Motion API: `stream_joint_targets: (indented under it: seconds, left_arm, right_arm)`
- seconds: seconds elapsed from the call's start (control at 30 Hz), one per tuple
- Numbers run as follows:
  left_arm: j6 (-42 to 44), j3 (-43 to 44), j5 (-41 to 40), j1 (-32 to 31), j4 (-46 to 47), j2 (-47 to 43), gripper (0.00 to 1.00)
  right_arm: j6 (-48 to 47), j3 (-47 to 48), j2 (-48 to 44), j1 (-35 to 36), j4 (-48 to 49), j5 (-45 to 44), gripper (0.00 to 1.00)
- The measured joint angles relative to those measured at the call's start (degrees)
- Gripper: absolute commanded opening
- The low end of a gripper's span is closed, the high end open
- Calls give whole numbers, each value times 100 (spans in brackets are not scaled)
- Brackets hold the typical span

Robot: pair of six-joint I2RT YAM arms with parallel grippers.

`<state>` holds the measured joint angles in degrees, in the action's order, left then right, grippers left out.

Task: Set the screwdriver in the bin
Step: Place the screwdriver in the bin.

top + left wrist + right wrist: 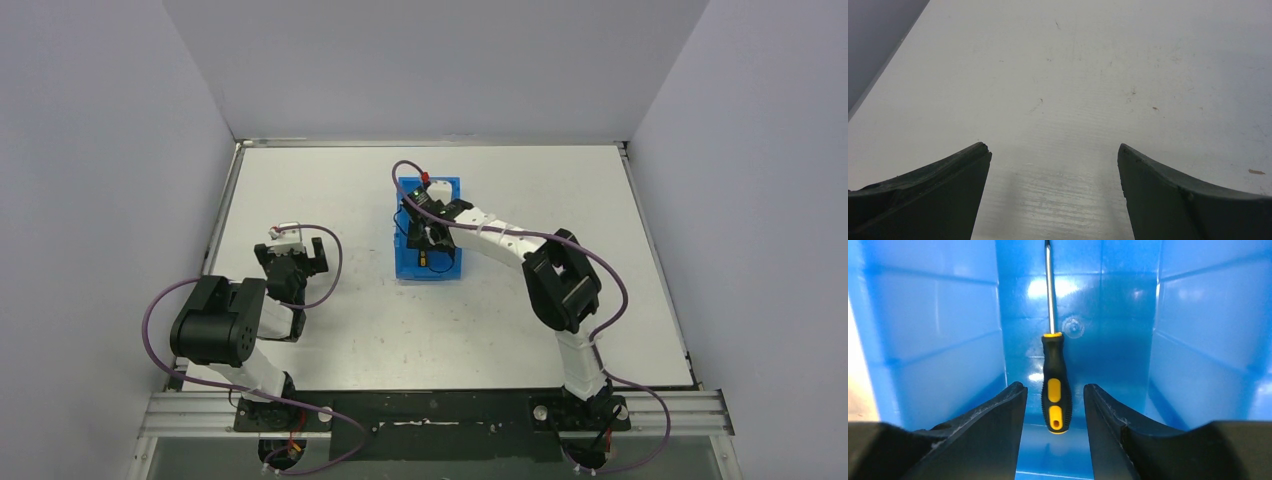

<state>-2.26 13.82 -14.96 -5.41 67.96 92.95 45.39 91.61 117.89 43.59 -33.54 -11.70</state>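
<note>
The blue bin stands mid-table. The screwdriver, with a black and orange-yellow handle and a thin shaft pointing away, lies inside the bin on its floor, between the bin walls. A bit of its handle shows in the top view. My right gripper reaches down into the bin. It is open, with its fingers either side of the handle and a gap on each side. My left gripper is open and empty over bare table, left of the bin.
The white table is ringed by grey-white walls on three sides. A metal rail with the arm bases runs along the near edge. Purple cables loop off both arms.
</note>
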Motion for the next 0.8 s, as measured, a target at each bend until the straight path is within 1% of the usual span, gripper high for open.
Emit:
stream_joint_targets:
  seconds: [0.3,0.37,0.5,0.7,0.73,0.8]
  left_arm:
    - [0,0,0,0,0,0,97]
    - [0,0,0,0,0,0,97]
    - [0,0,0,0,0,0,97]
    - [0,0,0,-2,0,0,97]
    - [0,0,0,0,0,0,97]
    - [0,0,0,-2,0,0,97]
  right_arm:
    - [-269,680,-35,0,-280,-402,47]
    - [-345,874,-39,0,-393,-490,51]
    - [-505,1150,-118,0,-549,-619,64]
    - [-743,1266,-422,-9,-721,-761,75]
    - [-767,1274,-479,-13,-743,-772,79]
    - [-831,1296,-555,-37,-767,-793,92]
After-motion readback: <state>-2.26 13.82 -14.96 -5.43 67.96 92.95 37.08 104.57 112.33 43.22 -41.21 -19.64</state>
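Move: Just beneath the half-open right fingers lies the already released screwdriver, on the bin floor with its shaft pointing forward; its middle is about 3 cm ahead, roughly level left-right, and some 3 cm down. The bin's middle is about 5 cm ahead, 1 cm to the right and a centimetre below. For the idle left hand, the screwdriver lies about 26 cm to the right, practically level fore-and-aft, and 4 cm lower. Rising straight out of the bin, the empty right hand climbs some 12 cm, drifting about 3.5 cm forward over the bin in the first half before going on nearly straight up. The wrist tips the fingers up by roughly 15 degrees, and from midway the fingers spread from about half to three-quarters open, holding nothing. ##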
